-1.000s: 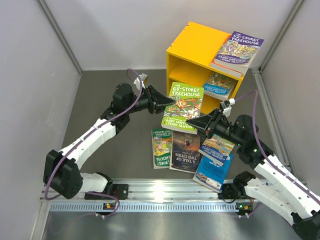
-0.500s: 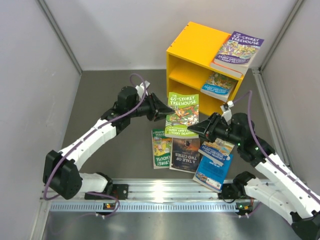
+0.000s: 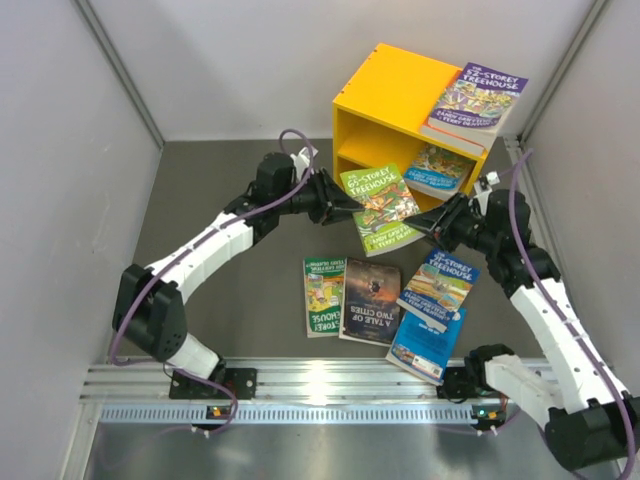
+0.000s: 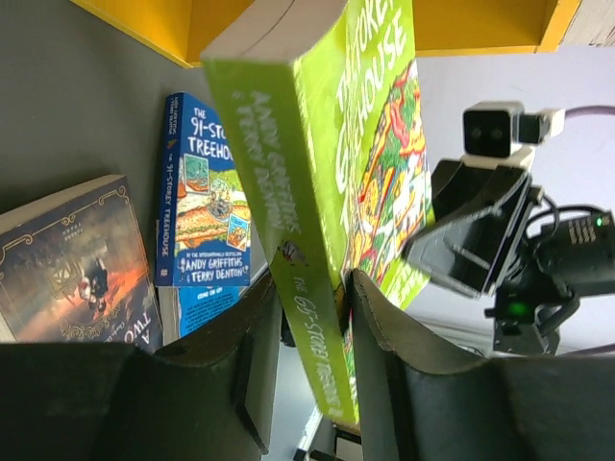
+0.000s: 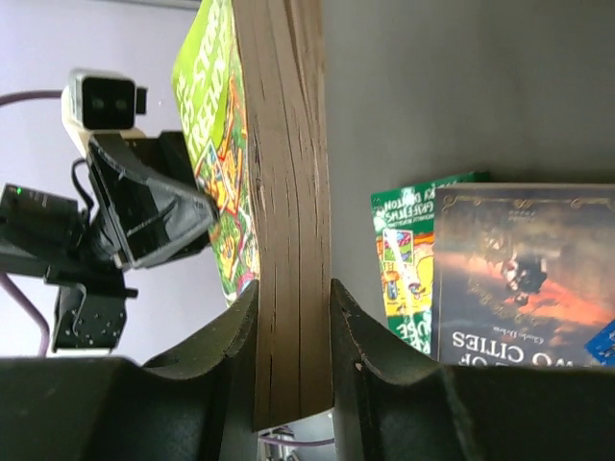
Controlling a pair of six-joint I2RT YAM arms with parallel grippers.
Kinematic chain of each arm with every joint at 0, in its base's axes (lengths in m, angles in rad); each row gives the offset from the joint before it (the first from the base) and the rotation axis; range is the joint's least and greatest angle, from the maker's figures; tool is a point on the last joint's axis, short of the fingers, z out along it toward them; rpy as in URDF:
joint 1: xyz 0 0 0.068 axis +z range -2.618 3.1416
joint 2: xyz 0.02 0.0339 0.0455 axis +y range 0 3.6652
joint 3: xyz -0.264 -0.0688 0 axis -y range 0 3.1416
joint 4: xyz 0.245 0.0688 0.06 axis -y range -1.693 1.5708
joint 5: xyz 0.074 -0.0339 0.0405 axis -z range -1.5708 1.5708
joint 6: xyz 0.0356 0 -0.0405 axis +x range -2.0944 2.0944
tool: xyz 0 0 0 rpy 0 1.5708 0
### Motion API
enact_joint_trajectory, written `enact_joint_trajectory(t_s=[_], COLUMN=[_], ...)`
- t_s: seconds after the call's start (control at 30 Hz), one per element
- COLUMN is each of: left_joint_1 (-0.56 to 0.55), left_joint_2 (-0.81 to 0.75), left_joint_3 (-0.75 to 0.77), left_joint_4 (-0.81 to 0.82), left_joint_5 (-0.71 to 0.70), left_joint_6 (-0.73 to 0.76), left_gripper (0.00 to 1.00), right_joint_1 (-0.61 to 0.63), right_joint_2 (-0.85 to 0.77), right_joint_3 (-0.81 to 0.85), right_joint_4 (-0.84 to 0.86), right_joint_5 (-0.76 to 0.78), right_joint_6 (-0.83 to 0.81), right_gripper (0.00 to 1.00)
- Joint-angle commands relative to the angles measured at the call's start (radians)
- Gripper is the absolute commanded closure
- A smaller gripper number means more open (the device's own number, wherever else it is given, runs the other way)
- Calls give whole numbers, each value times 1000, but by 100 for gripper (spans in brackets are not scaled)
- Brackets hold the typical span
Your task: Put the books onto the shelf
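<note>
A green "65-Storey Treehouse" book (image 3: pixel 385 208) hangs tilted just in front of the yellow shelf (image 3: pixel 385 90), at its lower compartment. My left gripper (image 3: pixel 340 205) is shut on its spine side (image 4: pixel 307 240); my right gripper (image 3: pixel 432 225) is shut on its page edge (image 5: pixel 288 192). A purple book (image 3: pixel 472 103) lies on top of the shelf. Another book (image 3: pixel 438 168) lies in the upper compartment. On the floor lie a small green book (image 3: pixel 324 295), a dark book (image 3: pixel 369 300) and a blue "91-Storey" book (image 3: pixel 438 288) resting on a plain blue one (image 3: pixel 425 345).
Grey walls (image 3: pixel 70 150) close in the left, back and right sides. An aluminium rail (image 3: pixel 320 385) runs along the near edge by the arm bases. The shelf stands at the back right corner.
Both arms carried the green book away from the floor books toward the shelf and tilted it. The right arm swung back and right, uncovering the blue "91-Storey" book.
</note>
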Motion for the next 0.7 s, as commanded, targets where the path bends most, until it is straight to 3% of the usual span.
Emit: enact_joint_trajectory(t_s=[0.0, 0.4, 0.5, 0.53, 0.67], left_joint_1=[30, 30, 30, 30, 30], left_joint_2=[4, 88, 93, 93, 87], left_joint_3=[48, 104, 102, 104, 105], left_joint_4=[45, 146, 157, 156, 163], left_joint_5=[-11, 14, 25, 25, 20], left_joint_6=[64, 16, 16, 16, 16], left_gripper=[62, 61, 40, 25, 10], right_joint_1=[-108, -168, -177, -178, -192], right_joint_2=[39, 104, 89, 82, 49], right_joint_3=[107, 154, 134, 120, 88], right_joint_4=[-11, 92, 128, 141, 214], right_joint_5=[57, 25, 37, 46, 71], right_joint_6=[-84, -56, -23, -13, 28], right_gripper=[100, 100, 100, 100, 100])
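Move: Right gripper, pinching the green 65-storey book by its right edge: the free space in the shelf's upper compartment lies about 15 cm ahead, 3 cm left and some 4 cm lower. The blue book already in there is about 14 cm ahead, 6 cm right and 5 cm lower; the book stack on the shelf's top is roughly 22 cm ahead, 10 cm right and 8 cm above. From the left gripper, still on the green book's left edge, that free space is some 10 cm ahead, 9 cm right and 4 cm lower. Carry the green book with the right gripper forward and to the right towards the upper compartment, about 8 cm in all and rising slightly, turning some 10 degrees clockwise late on while keeping the pinch. Follow with the left gripper about 3.5 cm, mostly forward, then spread its fingers wide and let go of the book's left edge, leaving the right to carry it alone. ##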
